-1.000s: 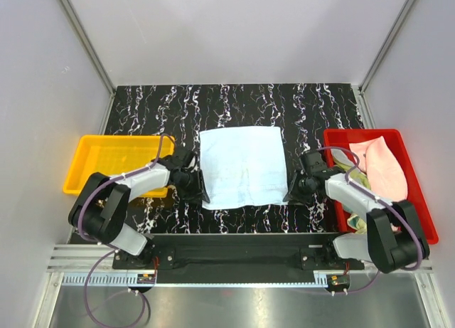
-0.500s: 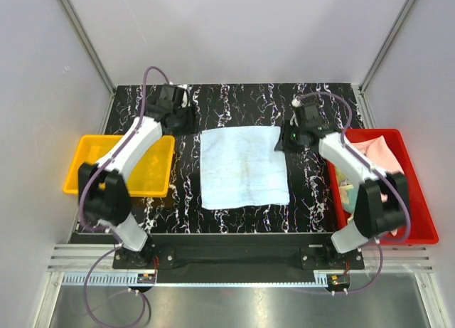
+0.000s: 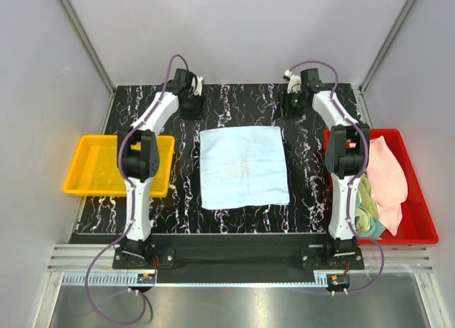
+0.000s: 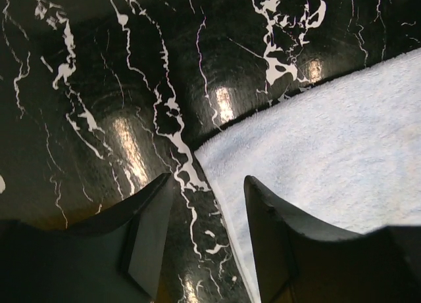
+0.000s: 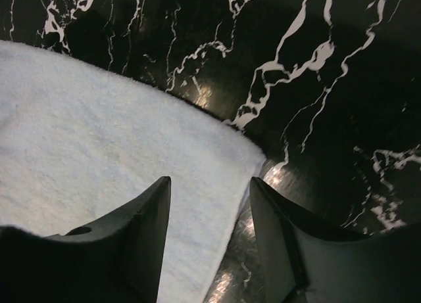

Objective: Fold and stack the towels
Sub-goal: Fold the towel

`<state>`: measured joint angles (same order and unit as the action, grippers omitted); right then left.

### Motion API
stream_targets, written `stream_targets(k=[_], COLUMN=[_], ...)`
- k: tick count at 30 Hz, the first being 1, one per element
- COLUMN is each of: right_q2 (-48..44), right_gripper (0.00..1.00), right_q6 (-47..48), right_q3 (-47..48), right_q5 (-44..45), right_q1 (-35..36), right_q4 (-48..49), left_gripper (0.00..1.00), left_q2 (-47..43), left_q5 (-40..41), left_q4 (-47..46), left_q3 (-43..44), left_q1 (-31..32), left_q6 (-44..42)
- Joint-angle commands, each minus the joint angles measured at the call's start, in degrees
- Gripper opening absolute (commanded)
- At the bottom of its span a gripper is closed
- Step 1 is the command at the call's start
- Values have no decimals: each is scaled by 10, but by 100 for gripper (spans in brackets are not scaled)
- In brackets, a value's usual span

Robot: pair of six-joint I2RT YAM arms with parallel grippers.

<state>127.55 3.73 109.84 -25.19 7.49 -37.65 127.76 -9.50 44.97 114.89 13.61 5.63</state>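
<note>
A light blue towel lies spread flat in the middle of the black marble table. My left gripper hovers at the back, just beyond the towel's far left corner. It is open, and in the left wrist view that corner sits ahead of the left gripper. My right gripper hovers beyond the far right corner, also open. In the right wrist view the towel runs under the empty right gripper. A pink towel and a yellow-green towel lie bunched in the red tray.
A yellow tray stands at the table's left edge and a red tray at the right edge. Grey walls enclose the table on three sides. Both arms stretch along the towel's sides toward the back.
Both arms have swung from the towel's near corners out to its far corners. Both grippers have opened wider. The blue towel lies where it was.
</note>
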Motion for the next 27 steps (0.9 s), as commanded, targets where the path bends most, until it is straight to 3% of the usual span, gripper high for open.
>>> stream_targets(k=[1, 8, 13, 16, 21, 27], right_q2=[72, 160, 216, 229, 231, 224], right_gripper=[56, 49, 45, 30, 1, 0], right_q6=[65, 124, 130, 117, 128, 134], right_q3=[98, 194, 254, 280, 272, 259], right_q5=[-58, -94, -130, -80, -61, -61], right_q1=[-13, -27, -28, -28, -29, -30], right_q4=[-75, -130, -172, -173, -159, -140], left_gripper=[52, 52, 50, 48, 32, 14], left_q2=[36, 91, 111, 122, 147, 130], left_q5=[-18, -43, -15, 12, 13, -25], left_q4=[27, 28, 32, 30, 45, 34], left_q3=[57, 73, 75, 81, 109, 88], left_q1=[-1, -1, -1, -1, -1, -1], left_q6=[-50, -92, -110, -112, -120, -146])
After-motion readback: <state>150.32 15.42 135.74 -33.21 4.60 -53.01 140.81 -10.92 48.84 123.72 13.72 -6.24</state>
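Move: The far-left corner of the towel lies about 8 cm below the left hand and 1 cm ahead; the towel's middle is some 14 cm back and 15 cm right, the yellow bin's middle roughly 14 cm back and 25 cm left. For the right hand, the far-right corner of the towel is about 8 cm below, 2 cm ahead and 1 cm right, with the red bin's middle some 20 cm back and 29 cm right. Both hands sink together about 7 cm onto the far corners of the flat towel, the right one also reaching a couple of centimetres forward at the start, while the wrists turn about 10 degrees, left clockwise and right counter-clockwise. Down at the table they all but stop and their fingers close on the corners, the right pair shutting fully and the left pair still narrowing around the cloth, with a small gap left. ##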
